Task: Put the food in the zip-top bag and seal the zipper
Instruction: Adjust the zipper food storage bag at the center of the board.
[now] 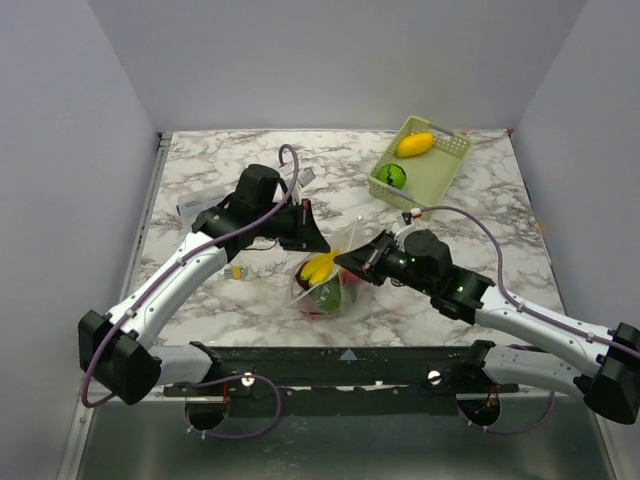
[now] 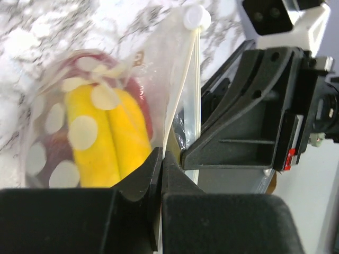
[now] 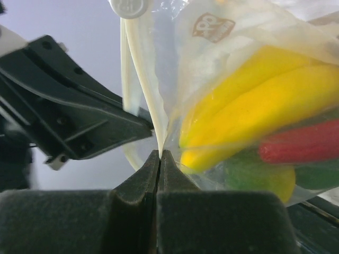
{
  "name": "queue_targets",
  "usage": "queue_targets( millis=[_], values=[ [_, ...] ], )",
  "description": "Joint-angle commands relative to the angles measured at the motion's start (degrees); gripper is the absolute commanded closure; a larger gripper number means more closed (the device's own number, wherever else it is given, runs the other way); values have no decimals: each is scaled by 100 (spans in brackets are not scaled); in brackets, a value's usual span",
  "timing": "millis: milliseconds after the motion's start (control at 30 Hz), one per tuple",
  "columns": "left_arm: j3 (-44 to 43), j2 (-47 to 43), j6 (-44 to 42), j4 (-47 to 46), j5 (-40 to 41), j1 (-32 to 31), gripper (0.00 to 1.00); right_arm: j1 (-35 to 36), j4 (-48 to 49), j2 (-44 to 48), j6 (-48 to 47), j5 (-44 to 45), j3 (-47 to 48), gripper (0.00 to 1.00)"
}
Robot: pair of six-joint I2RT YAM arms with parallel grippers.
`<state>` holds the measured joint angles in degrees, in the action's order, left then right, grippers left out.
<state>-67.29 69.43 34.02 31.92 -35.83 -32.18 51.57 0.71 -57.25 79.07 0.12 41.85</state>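
Observation:
The zip-top bag (image 1: 330, 290) rests on the marble table, held up at its mouth. Inside it lie food pieces: a yellow banana (image 1: 320, 266) (image 2: 111, 137) (image 3: 265, 100), a red piece (image 3: 302, 143) and green pieces (image 3: 249, 174). My left gripper (image 1: 318, 238) (image 2: 161, 156) is shut on the bag's edge at the zipper (image 2: 194, 79). Facing it from the right, my right gripper (image 1: 352, 262) (image 3: 160, 154) is shut on the same zipper (image 3: 145, 90) strip. A white slider (image 2: 195, 16) (image 3: 130, 6) sits at the strip's far end. The two grippers' fingertips are almost touching.
A pale-green lattice basket (image 1: 440, 172) stands at the back right with a yellow piece (image 1: 414, 145) and a green piece (image 1: 395, 176) in it. A small yellow bit (image 1: 237, 271) lies left of the bag. Grey walls close in the table on three sides.

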Motion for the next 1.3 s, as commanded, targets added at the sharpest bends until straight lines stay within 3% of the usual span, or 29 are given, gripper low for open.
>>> queue_targets(
  millis=[0, 333, 467, 633, 800, 1000, 1167, 1267],
  values=[
    [52, 470, -159, 200, -120, 137, 100, -16, 220, -245, 287, 287, -333, 100],
    [224, 32, -531, -287, -386, -33, 100, -17, 32, -434, 322, 418, 367, 100],
    [336, -15, -825, -307, -224, -175, 89, -18, 244, -536, 640, 446, 257, 100],
    [560, -289, -1244, -327, 177, -333, 62, -23, 250, -518, 784, 668, 250, 100],
    [809, -553, -1486, -422, 511, -460, 46, -17, 199, -597, 790, 693, 300, 100],
    [768, -683, -1511, -381, 631, -521, 39, -17, 154, -667, 619, 528, 307, 100],
    [288, -436, -1349, 259, 1571, -517, 42, -17, 56, -355, 514, 553, 39, 100],
    [158, -268, -1363, 456, 1483, -519, 42, -16, -51, -220, 531, 704, -37, 100]
  ],
)
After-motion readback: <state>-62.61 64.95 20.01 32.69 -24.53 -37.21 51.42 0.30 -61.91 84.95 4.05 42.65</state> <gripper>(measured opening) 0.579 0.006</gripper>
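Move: Pinched in the left fingertips is one edge of the bag's zipper mouth, right at the hand point; the right fingertips hold the other edge, about 2 cm back and 2 cm to the right of the left ones. From the left hand, the slider lies some 6 cm right, 4 cm forward and 2 cm higher; the bananas hang about 10 cm below and 2 cm left, the green pepper about 14 cm below and 4 cm back. Shaking the held bag once more, both hands dip some 4 to 5 cm together and come most of the way back up. The left fingers then let go of the zipper edge and spread over half open in the mouth, the hand sinking again by 2 to 3 cm and rolling about 15 degrees as its fingertips tip down; the right keeps its pinch and eases 2 cm forward. ##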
